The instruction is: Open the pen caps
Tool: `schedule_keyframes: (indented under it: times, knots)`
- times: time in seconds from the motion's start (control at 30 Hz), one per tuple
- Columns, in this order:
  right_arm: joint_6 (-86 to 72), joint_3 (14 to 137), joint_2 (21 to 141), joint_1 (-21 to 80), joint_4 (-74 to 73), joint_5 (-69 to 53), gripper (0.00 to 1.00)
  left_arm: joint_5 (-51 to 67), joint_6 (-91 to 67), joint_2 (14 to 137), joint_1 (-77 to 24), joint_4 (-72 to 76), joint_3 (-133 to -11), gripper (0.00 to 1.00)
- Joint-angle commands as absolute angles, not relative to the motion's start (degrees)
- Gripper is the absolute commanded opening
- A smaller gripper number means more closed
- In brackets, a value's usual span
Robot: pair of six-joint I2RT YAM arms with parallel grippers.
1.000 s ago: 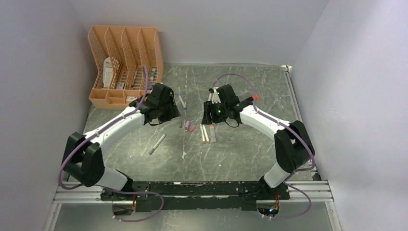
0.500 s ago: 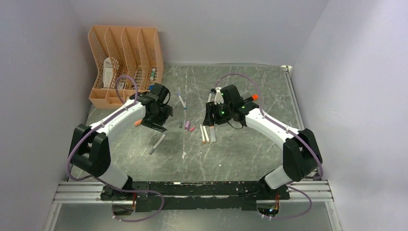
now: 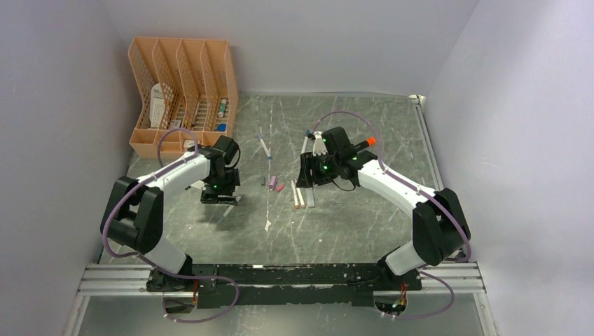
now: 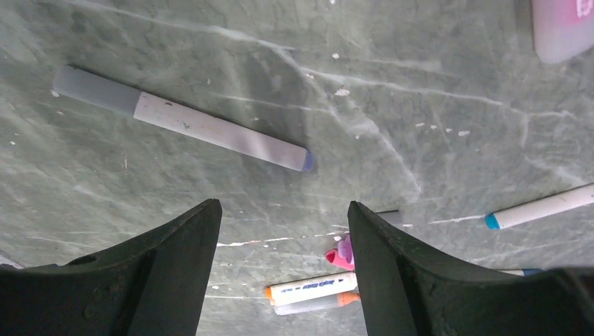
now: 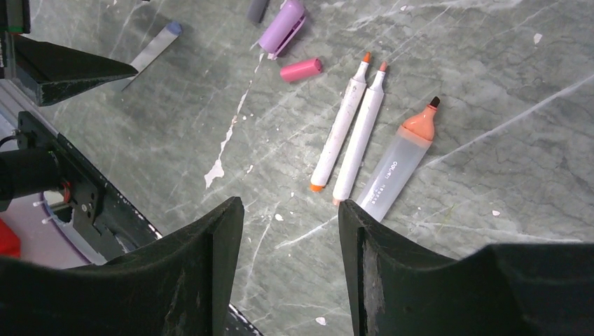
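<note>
Loose pen caps lie mid-table: a purple one [image 5: 281, 28], a pink one [image 5: 301, 69] and a grey one [image 5: 257, 8]; the purple [image 3: 272, 181] and pink [image 3: 280, 187] caps also show from above. Two white pens with orange tips [image 5: 347, 133] and a clear highlighter with an orange tip [image 5: 396, 168] lie beside them. My right gripper [image 5: 291, 206] hangs open and empty just short of these pens. A long grey pen [image 4: 182, 122] lies alone, and my left gripper [image 4: 281, 206] hovers open and empty right over it [image 3: 220, 198].
An orange file organizer [image 3: 178, 91] holding small items stands at the back left. A thin pen with a blue tip [image 3: 264, 147] lies farther back in the middle. White scratches mark the green table [image 3: 350, 224]. Walls close in on both sides.
My left arm has drawn back from the table's middle towards the near left, now above the grey pen, with its jaws wider apart. The right arm has barely shifted.
</note>
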State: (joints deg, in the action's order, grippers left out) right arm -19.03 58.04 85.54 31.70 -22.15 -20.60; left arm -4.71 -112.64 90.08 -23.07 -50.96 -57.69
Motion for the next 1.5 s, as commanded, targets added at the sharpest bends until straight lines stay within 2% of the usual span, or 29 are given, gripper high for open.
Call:
schedule_keyframes:
  times: [0.0, 0.27, 0.43, 0.5, 0.7, 0.97, 1.2, 1.37, 1.47]
  knots:
    - [-18.48, 56.38, 85.68, 31.38, -20.56, -22.71, 0.53, -5.14, -115.51, 90.16, -22.29, -53.39, -56.28, 0.77]
    - [-18.35, 56.06, 86.41, 31.38, -19.68, -23.69, 0.53, -4.84, -116.06, 90.89, -21.39, -52.23, -51.09, 0.72]
    - [-18.58, 55.58, 86.72, 31.38, -18.76, -24.74, 0.53, -4.91, -115.81, 91.98, -21.27, -51.65, -50.47, 0.65]
    - [-18.49, 55.61, 86.70, 31.38, -18.83, -24.71, 0.52, -4.88, -115.24, 92.91, -21.27, -51.19, -50.43, 0.60]
    - [-18.24, 55.75, 86.30, 31.44, -18.91, -24.99, 0.52, -6.39, -111.73, 94.91, -21.27, -51.14, -50.87, 0.32]
    - [-18.08, 55.09, 85.57, 31.46, -19.10, -25.35, 0.52, -12.75, -100.41, 93.61, -24.36, -56.02, -55.67, 0.18]
    - [-19.59, 53.69, 82.75, 31.91, -15.07, -32.48, 0.52, -17.03, -87.76, 94.98, -34.77, -58.96, -64.89, 0.15]
    - [-23.87, 49.55, 80.46, 33.73, -7.21, -38.87, 0.52, -15.69, -85.59, 95.52, -41.24, -57.16, -67.69, 0.14]
    - [-26.38, 48.03, 79.86, 34.58, -4.61, -38.66, 0.52, -14.48, -84.09, 97.15, -43.14, -56.14, -70.69, 0.13]
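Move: The grey-capped pen lies just behind the left hand: its middle is about 4 cm back, 2 cm left and 4 cm below. The loose purple cap lies some 6 cm ahead and 10 cm right of that hand, with the dark grey cap 3 cm left of the purple one. From the right hand the pen is roughly 4 cm back, 20 cm left and 10 cm down; the uncapped white markers are about 2 cm left and 1 cm ahead. Down, back and slightly left, the open left hand drops about 4 cm onto the grey-capped pen and pinches it near mid-length. It then lifts the pen and carries it some 8 cm right towards the right hand, turning about 40 degrees clockwise. Late on, the right hand, fingers still open, swings back and left and rises slightly to meet it. ##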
